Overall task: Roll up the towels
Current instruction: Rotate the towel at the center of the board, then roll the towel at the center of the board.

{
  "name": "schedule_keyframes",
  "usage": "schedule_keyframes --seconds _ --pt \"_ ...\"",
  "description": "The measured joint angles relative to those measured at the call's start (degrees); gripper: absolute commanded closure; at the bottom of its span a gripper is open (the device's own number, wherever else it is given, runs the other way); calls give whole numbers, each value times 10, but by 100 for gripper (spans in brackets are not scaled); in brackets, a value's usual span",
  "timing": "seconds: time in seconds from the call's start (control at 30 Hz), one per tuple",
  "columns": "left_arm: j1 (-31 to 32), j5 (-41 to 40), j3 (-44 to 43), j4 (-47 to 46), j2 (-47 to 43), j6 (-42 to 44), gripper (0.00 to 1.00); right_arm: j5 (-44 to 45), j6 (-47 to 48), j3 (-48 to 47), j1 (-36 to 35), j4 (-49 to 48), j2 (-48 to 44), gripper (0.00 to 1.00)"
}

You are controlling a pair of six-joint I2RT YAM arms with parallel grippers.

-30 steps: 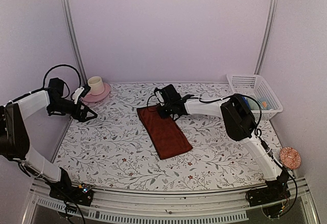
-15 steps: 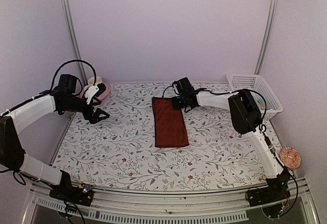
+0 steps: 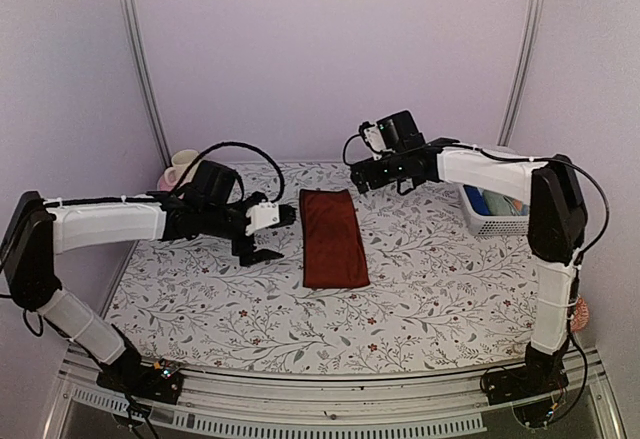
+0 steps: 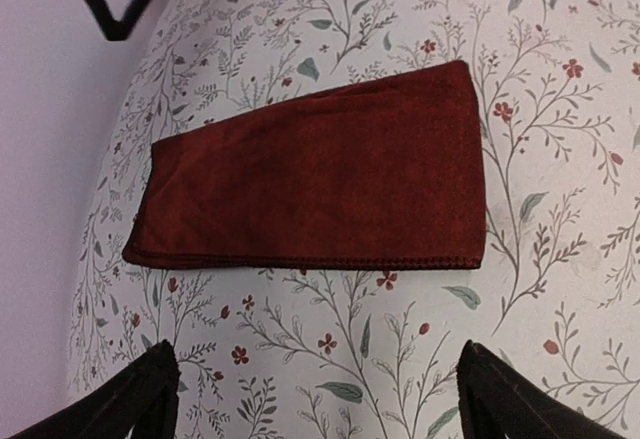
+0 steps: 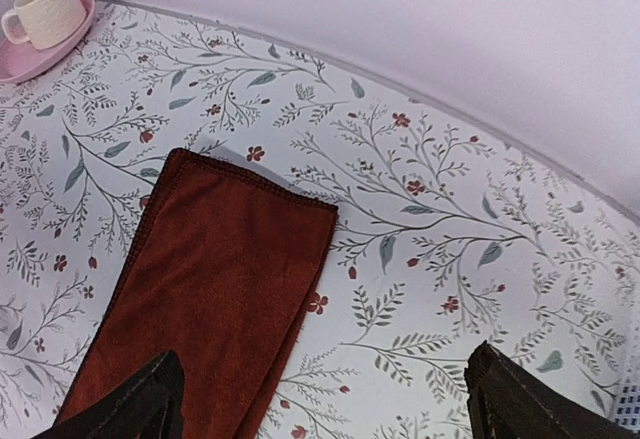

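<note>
The dark maroon towel [image 3: 333, 237] lies flat, folded into a long strip, in the middle of the floral table cover [image 3: 430, 279]. It lies in the middle of the left wrist view [image 4: 310, 189] and shows at lower left in the right wrist view [image 5: 215, 299]. My left gripper [image 3: 272, 236] [image 4: 320, 399] hovers open just left of the towel's long edge, touching nothing. My right gripper [image 3: 366, 179] [image 5: 325, 409] hangs open above the towel's far right corner, holding nothing. A blue cloth [image 3: 480, 200], apparently the other towel, shows inside the basket.
A white mesh basket [image 3: 497, 217] stands at the back right, partly behind my right arm. A cream cup [image 3: 182, 167] [image 5: 45, 7] sits on a pink plate [image 5: 25, 59] at the back left. Walls close off the back and both sides.
My right gripper let go of the towel's far end, opened and lifted away to the right. My left arm swung right, up to the towel's left edge. The towel now lies straight.
</note>
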State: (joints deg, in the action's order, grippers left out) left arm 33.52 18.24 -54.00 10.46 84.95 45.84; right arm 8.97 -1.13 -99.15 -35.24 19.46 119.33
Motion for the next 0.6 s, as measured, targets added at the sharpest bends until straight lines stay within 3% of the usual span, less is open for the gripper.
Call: schedule_keyframes --seconds 0.17,0.3,0.6 --pt "92 -57 0 -38 72 43 8 16 19 141 0 -22 -151 1" --pt "138 -96 0 -49 136 67 13 28 21 226 0 -26 -203 1" --pt "188 -164 -12 -79 198 81 39 44 4 347 0 -15 -287 1"
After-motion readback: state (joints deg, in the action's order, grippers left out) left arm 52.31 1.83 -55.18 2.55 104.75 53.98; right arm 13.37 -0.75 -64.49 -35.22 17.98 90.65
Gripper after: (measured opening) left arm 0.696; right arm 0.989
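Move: The red towel lies flat and lengthwise. Its near-left corner is about 7 cm to the left hand's right, 5 cm back and 13 cm below, and its middle about 12 cm ahead and 13 cm to the right. From the right hand that corner is roughly 23 cm back and 14 cm left, the towel's middle 6 cm back and 8 cm left, and the white basket some 10 cm ahead and 30 cm right. The towel's near-left corner is what the left hand dives to: about 12 cm down, with some 8 cm to the right and 5 cm back, rolling its left side up and turning a little clockwise, fingers partly closing astride the near edge. The wide-open right hand clears off the towel, backwards and to the right, first rising about 4 cm, then sinking again. ##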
